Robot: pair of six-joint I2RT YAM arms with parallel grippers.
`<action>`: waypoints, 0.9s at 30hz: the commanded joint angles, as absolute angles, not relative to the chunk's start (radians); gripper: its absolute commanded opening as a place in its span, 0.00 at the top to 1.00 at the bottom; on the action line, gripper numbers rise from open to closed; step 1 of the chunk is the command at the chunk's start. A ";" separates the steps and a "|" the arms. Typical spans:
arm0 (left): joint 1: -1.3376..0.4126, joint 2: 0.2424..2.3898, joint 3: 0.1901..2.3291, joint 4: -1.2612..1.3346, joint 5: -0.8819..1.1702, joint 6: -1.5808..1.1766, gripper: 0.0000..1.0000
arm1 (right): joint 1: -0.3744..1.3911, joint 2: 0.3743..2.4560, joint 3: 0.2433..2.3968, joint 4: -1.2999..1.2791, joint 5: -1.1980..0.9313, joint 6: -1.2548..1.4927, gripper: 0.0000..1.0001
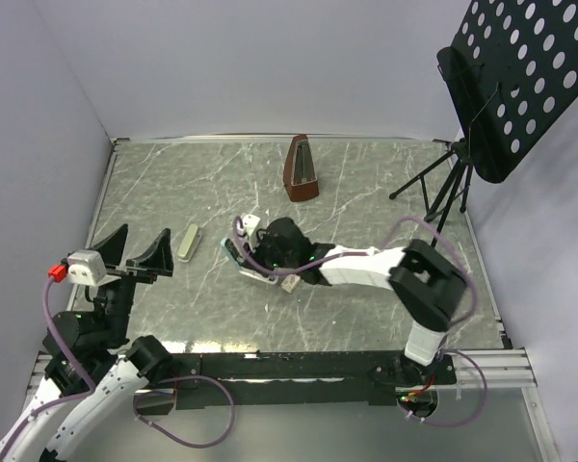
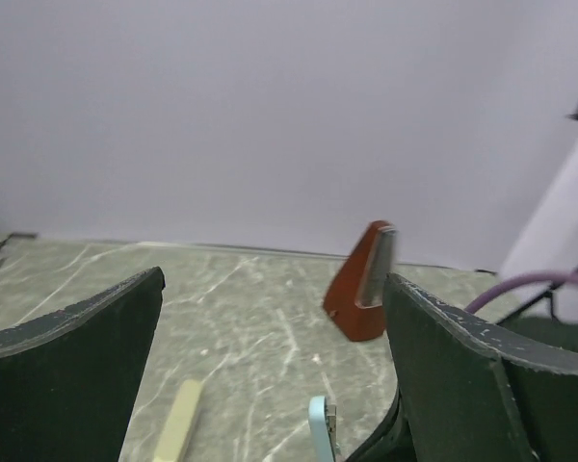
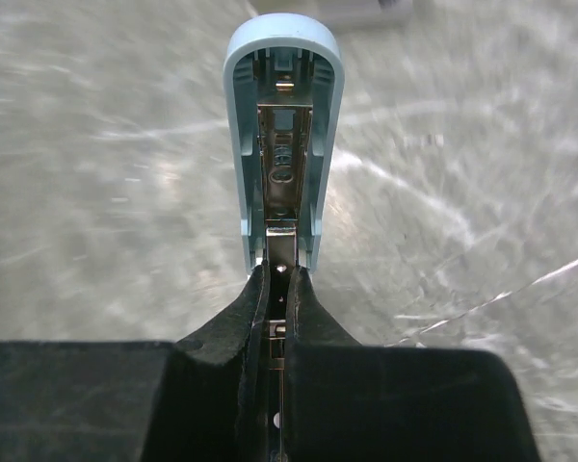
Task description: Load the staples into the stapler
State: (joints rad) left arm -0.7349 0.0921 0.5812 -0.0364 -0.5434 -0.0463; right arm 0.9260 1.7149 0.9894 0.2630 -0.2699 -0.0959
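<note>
The light blue stapler (image 3: 282, 125) is held opened out above the marble table, its metal channel facing up. My right gripper (image 3: 279, 279) is shut on the narrow metal rail of the stapler, which runs back between the fingers. From above, the stapler (image 1: 243, 252) is over mid-table in the right gripper (image 1: 270, 252). A tiny tan box, the staples (image 1: 291, 286), lies just beside the right wrist. My left gripper (image 1: 142, 241) hangs raised at the left, open wide and holding nothing. Its view shows the stapler's blue tip (image 2: 318, 423) low between the fingers (image 2: 462, 375).
A pale cream bar (image 1: 188, 242) lies left of the stapler, also seen below the left gripper (image 2: 178, 423). A brown metronome (image 1: 302, 168) stands at the back. A black music stand (image 1: 501, 77) rises at the right edge. Walls enclose the table.
</note>
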 commanded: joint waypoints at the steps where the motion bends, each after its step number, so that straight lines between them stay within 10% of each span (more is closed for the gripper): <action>1: -0.724 0.072 0.551 -0.060 -0.683 -0.046 0.01 | 0.946 1.804 1.052 0.458 -0.062 0.029 1.00; 27: -0.500 0.135 0.538 -0.043 -0.477 -0.087 0.01 | 1.114 1.957 0.945 0.644 0.505 0.146 0.98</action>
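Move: The right hand already grips the open blue stapler; the table spot it is taken to lies roughly 3 cm ahead, 1 cm left and 10 cm below. The olive stapler sits about 12 cm left and 3 cm ahead, the staple box some 10 cm right and 6 cm back, both roughly 10 cm lower. From the left hand that table spot is about 10 cm ahead, 11 cm right and 35 cm below. Right hand lowers the gripped stapler 5 cm, edging forward, turning clockwise 30 degrees; open left hand drifts left and down. ##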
